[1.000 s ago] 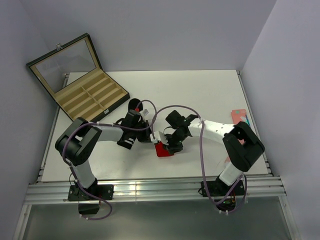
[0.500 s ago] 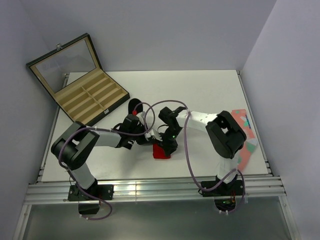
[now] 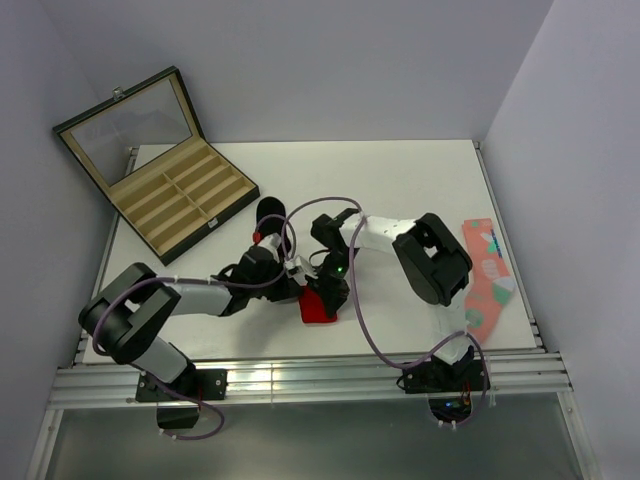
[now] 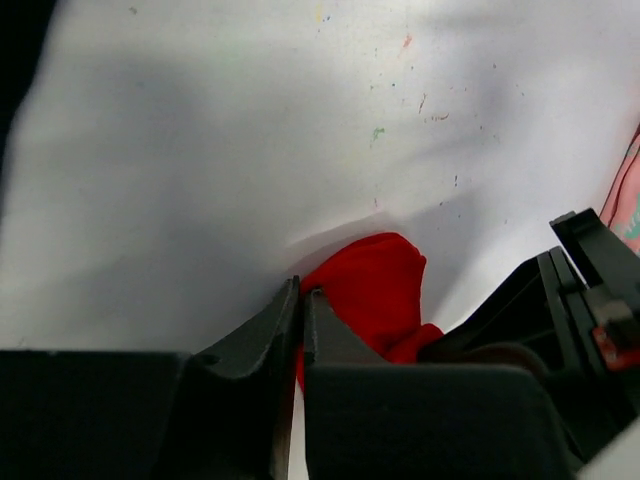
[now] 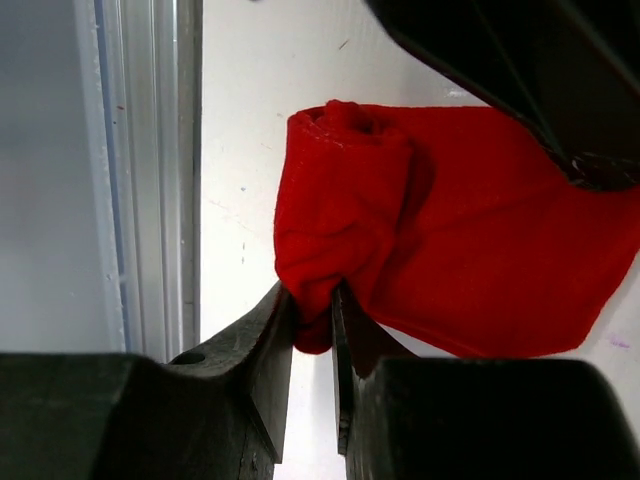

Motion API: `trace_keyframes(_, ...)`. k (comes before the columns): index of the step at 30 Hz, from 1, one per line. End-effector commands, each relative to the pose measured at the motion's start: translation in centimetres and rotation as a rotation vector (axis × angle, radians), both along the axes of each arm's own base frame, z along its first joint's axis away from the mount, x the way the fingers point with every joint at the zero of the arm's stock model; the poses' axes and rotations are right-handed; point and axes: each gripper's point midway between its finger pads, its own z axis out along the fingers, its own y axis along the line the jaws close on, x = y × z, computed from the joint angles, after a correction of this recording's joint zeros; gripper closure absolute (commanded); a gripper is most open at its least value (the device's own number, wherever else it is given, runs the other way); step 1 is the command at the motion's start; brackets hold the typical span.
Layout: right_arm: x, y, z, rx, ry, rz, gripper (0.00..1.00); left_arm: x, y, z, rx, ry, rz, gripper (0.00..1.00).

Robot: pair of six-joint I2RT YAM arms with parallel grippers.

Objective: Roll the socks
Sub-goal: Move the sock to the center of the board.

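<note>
The red sock [image 3: 318, 308] lies bunched on the white table near the front middle, with both grippers on it. My right gripper [image 5: 312, 300] is shut on a thick fold of the red sock [image 5: 470, 230] at its rolled end. My left gripper [image 4: 300, 293] has its jaws almost together, a sliver of the red sock [image 4: 375, 285] showing between them. In the top view the left gripper [image 3: 297, 290] and right gripper [image 3: 330, 293] meet tip to tip over the sock. The black sock [image 3: 268, 212] lies behind the left arm, partly hidden by it and a cable.
An open display case [image 3: 165, 185] with wooden compartments stands at the back left. A salmon-pink patterned sock [image 3: 487, 275] lies by the table's right edge. The metal rail [image 5: 150, 170] of the table's front edge runs close to the red sock.
The right arm has folded in toward the left, uncovering the pink sock. Both grippers and the red sock have drifted slightly toward the front left. The left jaws have parted a hair.
</note>
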Motion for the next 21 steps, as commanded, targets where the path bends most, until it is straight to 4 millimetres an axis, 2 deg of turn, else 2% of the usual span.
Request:
trace_keyframes(1, -1.1, -2.0, -1.5, -0.169, 0.063, -0.019, 0.87, 1.4, 1.2, 0.3, 0.018, -0.093, 0.102, 0.89)
trace_keyframes(7, -0.8, -2.2, -2.1, -0.190, 0.051, -0.031, 0.87, 0.3, 2.1, 1.3, -0.034, -0.139, 0.135, 0.65)
trace_keyframes(8, -0.7, -2.2, -2.1, -0.193, 0.049, -0.033, 0.87, 0.6, 3.0, 1.6, -0.031, -0.170, 0.178, 0.61)
trace_keyframes(11, -0.7, -2.1, -2.2, -0.195, 0.048, -0.035, 0.87, 0.3, 4.1, 2.3, -0.054, -0.207, 0.220, 0.58)
trace_keyframes(15, -0.5, -2.1, -2.2, -0.199, 0.049, -0.038, 0.87, -0.9, 4.7, 3.7, -0.101, -0.291, 0.232, 0.58)
trace_keyframes(18, -0.4, -2.0, -2.4, -0.206, 0.051, -0.043, 0.87, -2.5, 4.0, 4.9, -0.135, -0.381, 0.191, 0.58)
trace_keyframes(19, -0.4, -2.0, -2.3, -0.207, 0.051, -0.045, 0.87, -3.6, 3.3, 5.0, -0.133, -0.401, 0.152, 0.58)
trace_keyframes(21, -0.3, -1.9, -2.4, -0.210, 0.047, -0.050, 0.87, -4.3, 2.6, 5.8, -0.120, -0.473, 0.112, 0.58)
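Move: The red sock's middle lies about 4 cm back and 5 cm to the right of the left hand point, whose fingertips are at its near-left edge's far corner, and about 3 cm ahead and 4 cm left of the right hand point, which already pinches its folded end. The black sock lies some 10 cm ahead and 8 cm left of the left hand, with the open box about 21 cm ahead and 28 cm left of it. Open the left gripper a good third of its range to let go of the red sock's corner, slide it left away from the sock, then swing it back towards the base while rising about 3 cm, some 6 cm off in all. Keep the right fingers shut on the folded end and drag it about 1.5 cm back and slightly right, tilting some 10 degrees. ##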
